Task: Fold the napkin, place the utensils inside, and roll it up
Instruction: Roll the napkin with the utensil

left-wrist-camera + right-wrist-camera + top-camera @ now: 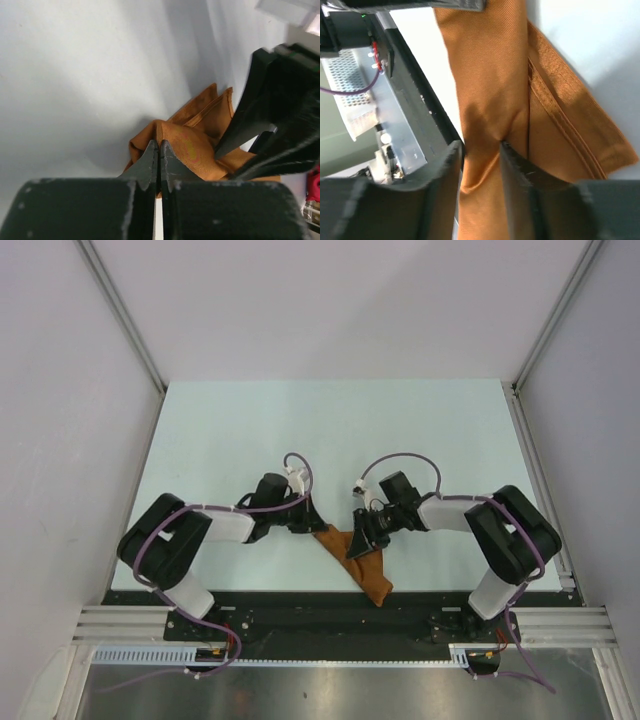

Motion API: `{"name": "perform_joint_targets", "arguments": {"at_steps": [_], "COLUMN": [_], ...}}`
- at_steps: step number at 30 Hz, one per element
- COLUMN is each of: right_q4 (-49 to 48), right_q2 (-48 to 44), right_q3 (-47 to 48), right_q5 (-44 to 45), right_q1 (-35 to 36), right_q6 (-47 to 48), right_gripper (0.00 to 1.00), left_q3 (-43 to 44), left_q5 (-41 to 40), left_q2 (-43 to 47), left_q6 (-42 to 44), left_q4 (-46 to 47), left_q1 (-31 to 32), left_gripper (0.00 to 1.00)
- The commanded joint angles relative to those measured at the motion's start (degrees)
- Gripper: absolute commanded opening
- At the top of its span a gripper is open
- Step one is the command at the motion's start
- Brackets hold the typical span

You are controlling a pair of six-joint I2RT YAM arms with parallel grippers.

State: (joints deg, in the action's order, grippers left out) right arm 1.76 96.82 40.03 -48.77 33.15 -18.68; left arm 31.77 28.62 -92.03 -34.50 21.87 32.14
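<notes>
The rust-orange napkin (366, 568) lies bunched near the table's front edge, between the two arms. My left gripper (318, 530) is at the napkin's left corner. In the left wrist view its jaws (159, 148) are shut, pinching a raised ridge of the napkin (197, 150). My right gripper (358, 543) hangs over the middle of the cloth. Seen from the right wrist, its fingers (479, 150) stand apart, with a fold of the napkin (490, 75) running loosely between them. The right gripper's black fingers (270, 115) loom close on the right of the left wrist view. The utensils are out of view.
The pale table top (330, 430) stretches away behind the arms, bounded by white walls and aluminium posts (120, 310). A black base rail (330, 608) runs along the near edge, just below the napkin's lower end. A metal bracket with wiring (395, 130) sits beside it.
</notes>
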Motion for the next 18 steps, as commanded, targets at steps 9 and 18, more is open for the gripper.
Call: {"name": "perform_joint_targets", "arguments": {"at_steps": [9,18], "right_q4": [19.7,21.0], "right_q2": [-15.5,-11.8], "right_q3": [10.4,13.8], "right_q5": [26.6,64.9], "right_q1": [8.4,30.9], "right_q6": [3.6,2.2], "right_gripper": [0.61,0.62], "left_q3": [5.4,7.1], "left_q5": [-0.2,-0.8], "left_q2": [-4.6,-6.1], "left_q6": [1.4,0.8], "left_q4": [-5.3,-7.8], "left_q1": [0.7,0.7], "left_gripper": [0.00,0.00]}}
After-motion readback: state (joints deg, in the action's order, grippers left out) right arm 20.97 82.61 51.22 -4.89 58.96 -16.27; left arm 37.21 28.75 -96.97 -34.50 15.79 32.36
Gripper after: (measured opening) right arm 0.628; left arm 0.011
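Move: The rolled napkin runs slantwise from the left fingertips back and to the right. Its middle is about 2 cm back of the right hand, roughly level sideways and 2 cm below; its tail end is some 9 cm back and 5 cm right, and the shut left fingertips 6 cm ahead and 7 cm left. From the left hand the napkin's middle lies roughly 8 cm back, 7 cm right, 2 cm down. The right fingers, already parting, come free of the napkin and spread wide as the hand rises about 6 cm and edges forward. It then swings some 4 cm back and 4 cm left above the roll, sinking slightly, fingers tipping steeper down with a roll of the wrist. The left hand keeps its pinch on the far end and lowers it a little over 1 cm. ##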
